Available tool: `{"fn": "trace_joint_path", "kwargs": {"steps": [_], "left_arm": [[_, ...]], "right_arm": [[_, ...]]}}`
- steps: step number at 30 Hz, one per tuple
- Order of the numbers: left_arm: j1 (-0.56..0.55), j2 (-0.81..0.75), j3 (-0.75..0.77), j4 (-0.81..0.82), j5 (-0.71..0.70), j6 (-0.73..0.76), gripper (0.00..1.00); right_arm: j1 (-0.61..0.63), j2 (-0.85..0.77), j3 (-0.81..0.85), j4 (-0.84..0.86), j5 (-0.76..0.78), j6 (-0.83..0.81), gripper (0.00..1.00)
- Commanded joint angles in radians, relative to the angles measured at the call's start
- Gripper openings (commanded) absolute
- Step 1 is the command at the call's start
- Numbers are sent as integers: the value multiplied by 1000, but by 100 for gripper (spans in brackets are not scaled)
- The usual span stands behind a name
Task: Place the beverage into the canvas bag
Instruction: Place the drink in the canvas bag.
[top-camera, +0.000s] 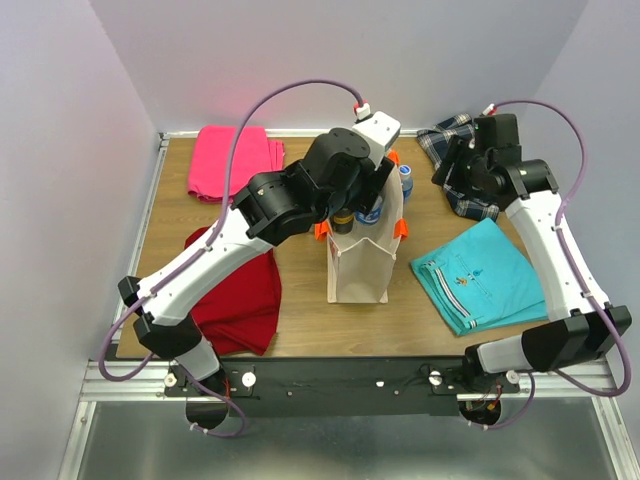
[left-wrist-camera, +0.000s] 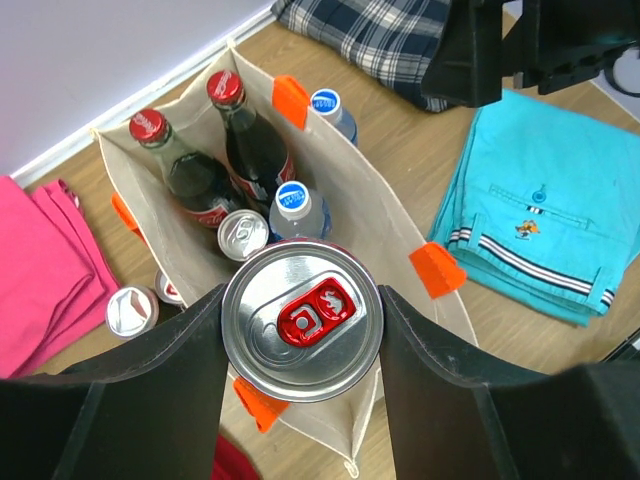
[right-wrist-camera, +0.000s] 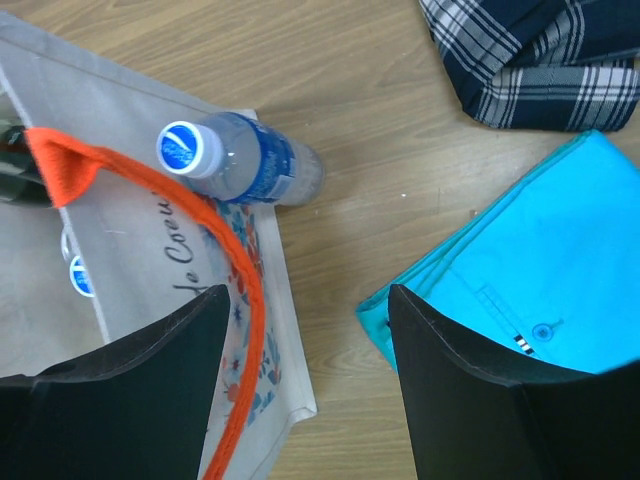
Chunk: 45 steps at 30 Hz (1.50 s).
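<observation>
A silver beverage can (left-wrist-camera: 301, 320) with a red tab sits upright between the black fingers of my left gripper (left-wrist-camera: 301, 330), which is shut on its sides. It hangs over the near end of the open canvas bag (left-wrist-camera: 400, 215), a cream tote with orange straps standing mid-table (top-camera: 358, 270). Inside the bag stand two red-capped cola bottles (left-wrist-camera: 225, 150), a blue-capped water bottle (left-wrist-camera: 297, 205) and another can (left-wrist-camera: 243, 235). My right gripper (right-wrist-camera: 305, 300) is open and holds nothing, above the table to the right of the bag (right-wrist-camera: 130, 260).
A water bottle (right-wrist-camera: 240, 160) stands on the table against the bag's right side. A loose can (left-wrist-camera: 132, 311) stands left of the bag. Folded cloths lie around: pink (top-camera: 235, 160), red (top-camera: 240, 295), turquoise (top-camera: 480, 275), plaid (top-camera: 455, 140).
</observation>
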Motion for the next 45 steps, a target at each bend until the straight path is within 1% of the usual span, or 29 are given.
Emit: {"fn": "trace_joint_path", "kwargs": {"steps": [1,6,11,20,28,31,35,45], "left_arm": [[22,-14,-29,37,-17,-41,0],[36,-26,-104,60,-12,-50,0],[53,-58,-213,99,12,-75,0],[116,-115,-376,186,39,-135,0],[134,-129,-434,254,17,-158,0],[139,-121,-442,269,5,-164,0],[140,-104,-445,280,-7,-169,0],[140,-48,-459,312,-35,-185,0]], "right_arm": [[77,28,76,-70,143,15,72],[146,57,141,-100,189,30,72],[231,134,260,-201,293,50,71],[317,171,288,-215,273,81,70],[350,194,257,-196,247,79,70],[351,194,237,-183,237,78,68],[351,191,211,-184,252,78,58],[351,186,182,-184,264,68,49]]}}
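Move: The left hand holds an upright drink can high over the canvas bag, whose middle is about 7 cm ahead and 27 cm below, its open mouth some 14 cm below. Inside, 10 cm ahead, stand the inner can 3 cm to the left and the inner water bottle 3 cm to the right, both 30 cm down. For the empty right hand, the bag's right rim is some 9 cm left, 1 cm back and 2 cm below; the outside water bottle is 5 cm ahead, 6 cm left and 17 cm below. The left hand, keeping its grip on the can, drops fast by about 11 cm into the near left part of the bag's mouth, then levels off and eases forward roughly 4 cm in all, tipping down and turning counter-clockwise some 10 degrees each. Meanwhile the right hand swings about 9 cm left to the bag's right rim, rising and then sinking back, and partly closes its open fingers with the bag's wall between them. ##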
